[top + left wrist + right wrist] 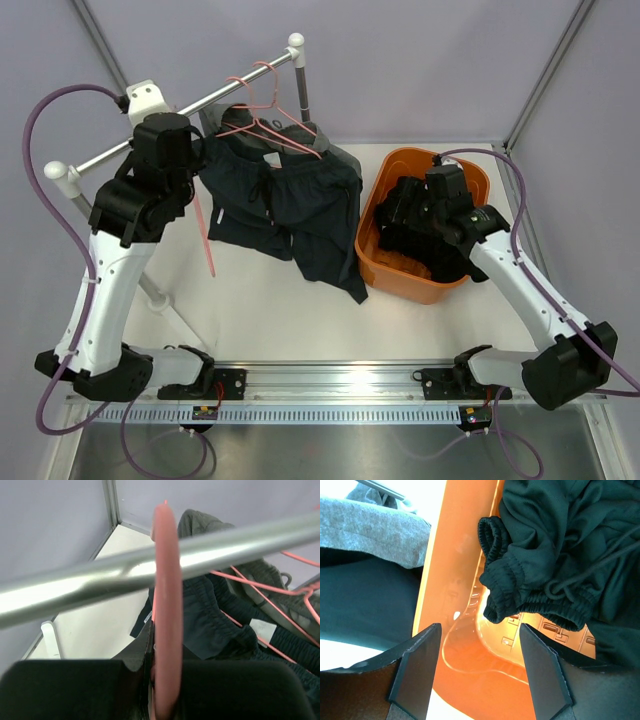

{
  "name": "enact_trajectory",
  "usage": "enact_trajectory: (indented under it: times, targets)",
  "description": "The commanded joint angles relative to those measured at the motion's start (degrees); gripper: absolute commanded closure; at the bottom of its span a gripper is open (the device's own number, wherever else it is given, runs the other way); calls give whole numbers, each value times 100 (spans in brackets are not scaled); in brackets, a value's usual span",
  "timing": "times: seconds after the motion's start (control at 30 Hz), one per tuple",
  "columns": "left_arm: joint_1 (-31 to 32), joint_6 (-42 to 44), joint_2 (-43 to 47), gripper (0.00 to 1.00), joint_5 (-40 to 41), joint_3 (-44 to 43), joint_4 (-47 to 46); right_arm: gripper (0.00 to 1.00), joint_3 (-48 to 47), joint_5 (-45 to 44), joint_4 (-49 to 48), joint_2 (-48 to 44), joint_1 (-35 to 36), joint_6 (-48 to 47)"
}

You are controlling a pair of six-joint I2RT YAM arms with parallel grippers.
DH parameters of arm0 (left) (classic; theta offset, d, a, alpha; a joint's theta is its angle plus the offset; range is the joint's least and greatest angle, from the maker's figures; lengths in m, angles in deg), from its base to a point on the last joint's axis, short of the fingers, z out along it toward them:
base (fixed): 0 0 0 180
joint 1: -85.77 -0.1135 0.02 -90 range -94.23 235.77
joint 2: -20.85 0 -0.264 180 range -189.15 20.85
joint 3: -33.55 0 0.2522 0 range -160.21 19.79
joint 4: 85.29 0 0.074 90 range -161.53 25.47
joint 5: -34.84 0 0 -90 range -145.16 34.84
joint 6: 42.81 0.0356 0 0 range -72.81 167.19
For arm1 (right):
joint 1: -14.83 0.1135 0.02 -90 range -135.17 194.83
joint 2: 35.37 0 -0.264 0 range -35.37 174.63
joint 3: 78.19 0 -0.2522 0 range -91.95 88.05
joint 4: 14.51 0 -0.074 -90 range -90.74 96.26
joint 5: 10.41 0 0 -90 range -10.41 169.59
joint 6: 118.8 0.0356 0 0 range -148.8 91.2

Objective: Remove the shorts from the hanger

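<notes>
Dark navy shorts (280,205) hang from pink hangers (270,125) on the metal rail (215,98), with grey shorts (338,157) behind them. Black shorts (425,225) lie in the orange basket (395,275). My left gripper (195,165) is at the rail, shut on a bare pink hanger (167,605) whose arm hangs down (206,235). The left wrist view shows the rail (90,587), navy shorts (215,625) and grey shorts (260,572). My right gripper (480,665) is open and empty over the basket (465,570), beside the black shorts (560,550).
The rail's stand has a post (300,85) at the back right and a white-knobbed end (57,172) at the left. Cage frame posts (545,75) stand at the back corners. Purple cables (40,130) loop off both arms. The right wrist view shows grey (370,525) and navy (360,600) cloth left of the basket.
</notes>
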Motion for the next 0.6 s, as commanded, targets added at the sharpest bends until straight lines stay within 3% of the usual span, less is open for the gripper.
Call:
enact_trajectory:
  times: [0.0, 0.37, 0.57]
  targets:
    - [-434, 92, -101, 100, -327, -389, -255, 28, -327, 75, 140, -191, 15, -165]
    - [-1595, 118, -304, 100, -1338, -364, -448, 29, -547, 102, 360, -226, 15, -253]
    - [-1754, 92, -243, 100, -1602, 110, -641, 29, -459, 137, 334, -227, 24, -227]
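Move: The left hand grips the empty pink hanger, whose hook already reaches over the rail; the rail lies about 4 cm ahead of the fingers and 4 cm above. From that hand, the rail's left end cap is some 20 cm left and 6 cm back, the two loaded hangers about 10 cm right and 8 cm ahead, and the dark shorts some 14 cm right, 5 cm ahead and 14 cm lower. The rail spot lies about 33 cm left of the right hand, 4 cm ahead and 25 cm above. Leftward by about 5 cm and some 3 cm forward, the left hand carries the empty hanger away from the loaded ones, hook still over the rail, sinking barely a centimetre late on. It turns slightly counter-clockwise, fingers staying shut on the hanger. The open, empty right hand lifts about 2 cm over the basket. ##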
